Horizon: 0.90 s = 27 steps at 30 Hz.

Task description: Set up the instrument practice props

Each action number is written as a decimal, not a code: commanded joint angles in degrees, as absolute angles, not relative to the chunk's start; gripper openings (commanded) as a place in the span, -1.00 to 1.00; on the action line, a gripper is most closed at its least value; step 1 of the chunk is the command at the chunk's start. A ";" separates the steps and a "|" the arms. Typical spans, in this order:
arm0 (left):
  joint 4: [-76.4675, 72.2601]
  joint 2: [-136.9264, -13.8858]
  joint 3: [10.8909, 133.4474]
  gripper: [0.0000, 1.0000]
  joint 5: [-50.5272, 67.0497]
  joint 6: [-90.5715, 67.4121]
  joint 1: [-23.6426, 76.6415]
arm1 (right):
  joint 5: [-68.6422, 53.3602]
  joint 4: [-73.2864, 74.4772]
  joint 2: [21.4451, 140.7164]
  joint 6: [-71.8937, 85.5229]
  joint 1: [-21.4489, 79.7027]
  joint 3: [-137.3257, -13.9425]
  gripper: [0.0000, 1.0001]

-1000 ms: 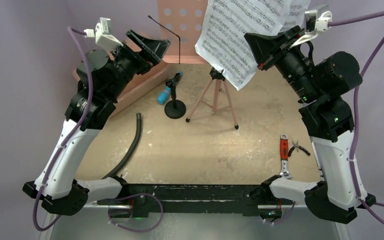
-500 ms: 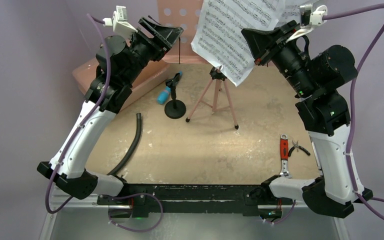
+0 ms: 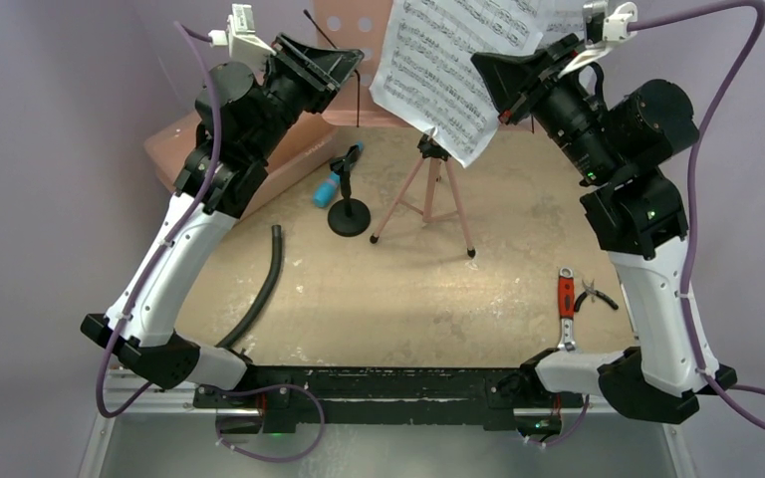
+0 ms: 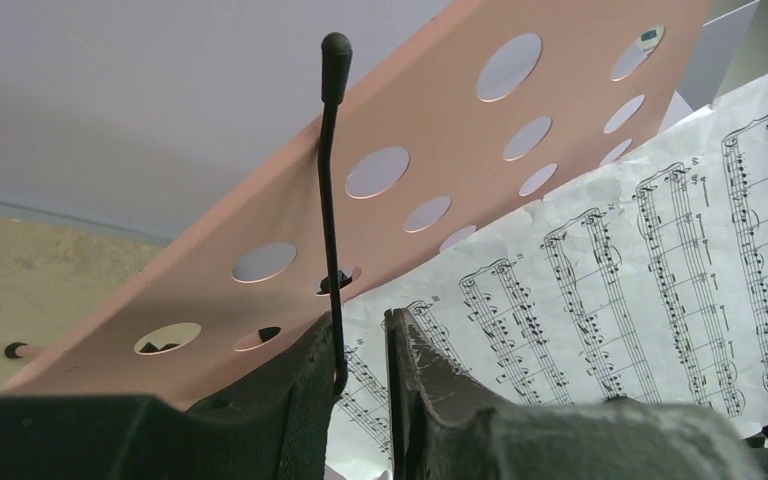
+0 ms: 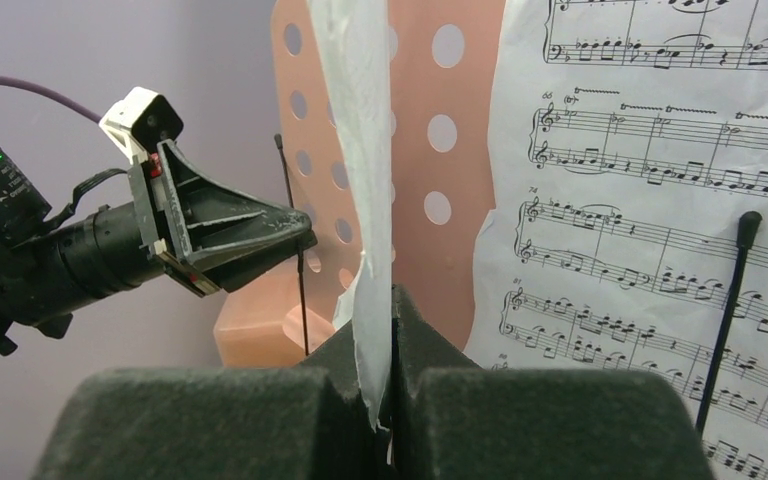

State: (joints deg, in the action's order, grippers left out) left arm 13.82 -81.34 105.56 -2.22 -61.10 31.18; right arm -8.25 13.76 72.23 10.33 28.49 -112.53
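Note:
The pink perforated music stand (image 3: 357, 22) stands at the back on its tripod legs (image 3: 426, 194). My right gripper (image 3: 482, 70) is shut on the edge of a white sheet-music page (image 3: 436, 70), which shows edge-on between its jaws (image 5: 368, 200). A second page (image 5: 660, 200) lies on the stand under a thin black wire arm (image 5: 728, 310). My left gripper (image 4: 358, 320) is open only a little, with the stand's other wire arm (image 4: 328, 200) between its jaws and against the left finger. The cyan toy microphone (image 3: 335, 177) leans on the small black mic stand (image 3: 349, 215).
A large translucent pink case (image 3: 259, 164) lies at the back left under my left arm. A black hose (image 3: 264, 289) curves along the left side. A red-handled tool (image 3: 565, 297) and small pliers (image 3: 596, 294) lie at the right near my right arm.
My left arm has risen and reached in to the stand, and its jaws have narrowed around the wire arm. My right gripper has carried the page slightly left.

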 commanded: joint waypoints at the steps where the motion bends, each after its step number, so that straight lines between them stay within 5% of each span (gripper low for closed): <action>1: 13.05 -81.31 107.73 -0.57 -2.55 -62.88 31.29 | -10.34 10.34 72.81 10.02 28.65 -115.11 -1.00; 11: 12.37 -80.66 107.01 -0.76 -2.76 -61.56 31.27 | -12.11 9.84 75.63 10.20 28.68 -116.50 -1.00; 15: 10.20 -80.55 106.56 -1.00 -1.62 -60.22 31.22 | -12.22 9.67 76.90 10.24 28.70 -117.00 -1.00; 27: 6.90 -80.85 106.46 -1.00 1.96 -56.64 31.24 | -12.33 9.62 81.20 10.02 28.70 -121.19 -1.00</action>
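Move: The stand's left page rod already passes between the left hand's half-open fingertips, practically at the hand point. The desk's left half spreads about 3 cm farther out and 5 cm to the right of this hand, level with it. The right hand holds the loose sheet; that left half lies some 10 cm ahead, 9 cm left and 8 cm below it. The sheet already on the desk's right half is about 11 cm ahead, 9 cm right and 8 cm lower. The left fingers close fully and pinch the thin black page rod of the stand, that hand otherwise staying put. Meanwhile the right hand, still gripping the loose sheet by its edge, carries it about 5 cm forward and left, sinking slightly, towards the desk's left half and the pinched rod, gathering pace as it goes. ##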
